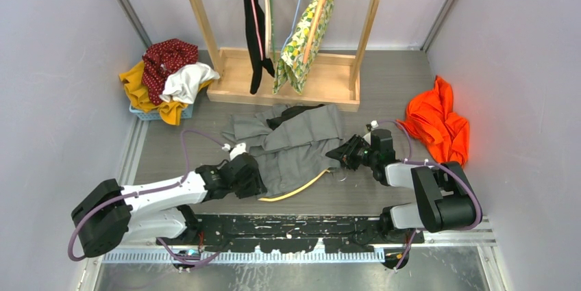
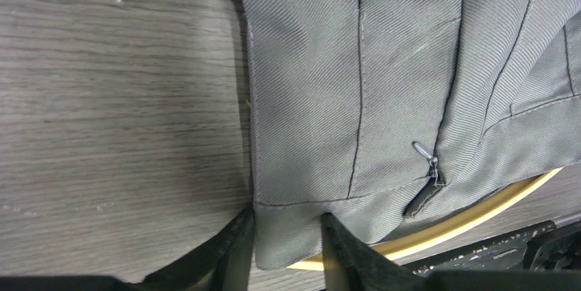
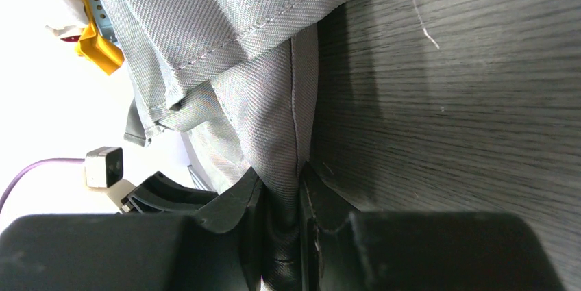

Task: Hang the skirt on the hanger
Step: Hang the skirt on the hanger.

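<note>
The grey skirt (image 1: 301, 147) lies crumpled on the table between my two arms. A yellow hanger (image 1: 296, 192) lies partly under its near edge, showing as a curved bar (image 2: 479, 212) in the left wrist view. My left gripper (image 1: 257, 176) is at the skirt's left near corner. Its fingers stand either side of the waistband corner (image 2: 286, 236), which lies flat and unpinched between them (image 2: 286, 219); a zipper (image 2: 428, 168) is just to the right. My right gripper (image 1: 340, 154) is shut on a bunched fold of the skirt's (image 3: 226, 24) right edge (image 3: 281, 174).
A wooden clothes rack (image 1: 284, 85) stands at the back with a black garment and a lemon-print one hanging from it. A blue basket (image 1: 147, 113) heaped with clothes sits at the back left. An orange garment (image 1: 438, 123) lies at the right. Dark cloth (image 1: 291, 114) lies under the skirt's far edge.
</note>
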You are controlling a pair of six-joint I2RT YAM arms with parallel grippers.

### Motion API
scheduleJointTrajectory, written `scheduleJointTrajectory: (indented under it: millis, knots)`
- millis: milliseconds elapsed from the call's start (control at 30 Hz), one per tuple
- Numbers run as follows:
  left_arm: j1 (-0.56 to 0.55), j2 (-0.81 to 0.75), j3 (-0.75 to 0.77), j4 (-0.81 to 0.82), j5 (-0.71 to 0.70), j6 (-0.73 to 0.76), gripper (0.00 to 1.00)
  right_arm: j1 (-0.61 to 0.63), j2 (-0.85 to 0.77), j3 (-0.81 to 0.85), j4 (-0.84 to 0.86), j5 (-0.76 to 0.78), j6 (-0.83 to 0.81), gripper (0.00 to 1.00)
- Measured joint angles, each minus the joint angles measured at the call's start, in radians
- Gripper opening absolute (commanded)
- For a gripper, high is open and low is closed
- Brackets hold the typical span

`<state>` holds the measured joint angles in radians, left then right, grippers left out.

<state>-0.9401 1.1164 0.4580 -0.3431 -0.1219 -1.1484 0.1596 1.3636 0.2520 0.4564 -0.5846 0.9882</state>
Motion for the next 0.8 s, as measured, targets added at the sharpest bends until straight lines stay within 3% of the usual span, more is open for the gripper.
scheduleJointTrajectory:
  millis: [133,300,800]
  knots:
    - [0.000,0.015,0.001,0.010,0.003,0.007,0.24,0.000,0.000,-0.002,0.002,0.000,-0.002,0.01]
    - [0.001,0.016,0.001,0.004,0.005,0.013,0.00,0.000,0.007,-0.004,0.011,0.000,-0.003,0.01]
    - [0.004,-0.146,-0.024,-0.079,0.003,0.019,0.00,-0.010,0.106,-0.006,0.103,-0.028,0.036,0.01]
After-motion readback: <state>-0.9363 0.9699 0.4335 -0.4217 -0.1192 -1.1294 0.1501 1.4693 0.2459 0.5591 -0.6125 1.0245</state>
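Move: The near left corner of the grey skirt's waistband lies between the left hand's parted fingers, about 1 cm below them. The yellow hanger's arc has its middle about 11 cm to the right of that hand, 1 cm farther out and 2 cm lower; the zip pull is some 6 cm to its right and 2 cm ahead. From the right hand, which already grips the skirt's far side, the corner lies about 11 cm back, 22 cm to the left and some 2 cm lower. Almost in place over the table, the left hand shuts its half-open fingers on the waistband corner, pinching the cloth beside the hanger's left end, then lifts it roughly 1.5 cm while drawing about 1 cm to the left. The right hand keeps its grip on the other side of the skirt and sinks about 1 cm towards the table at the end, its fingers unchanged. ##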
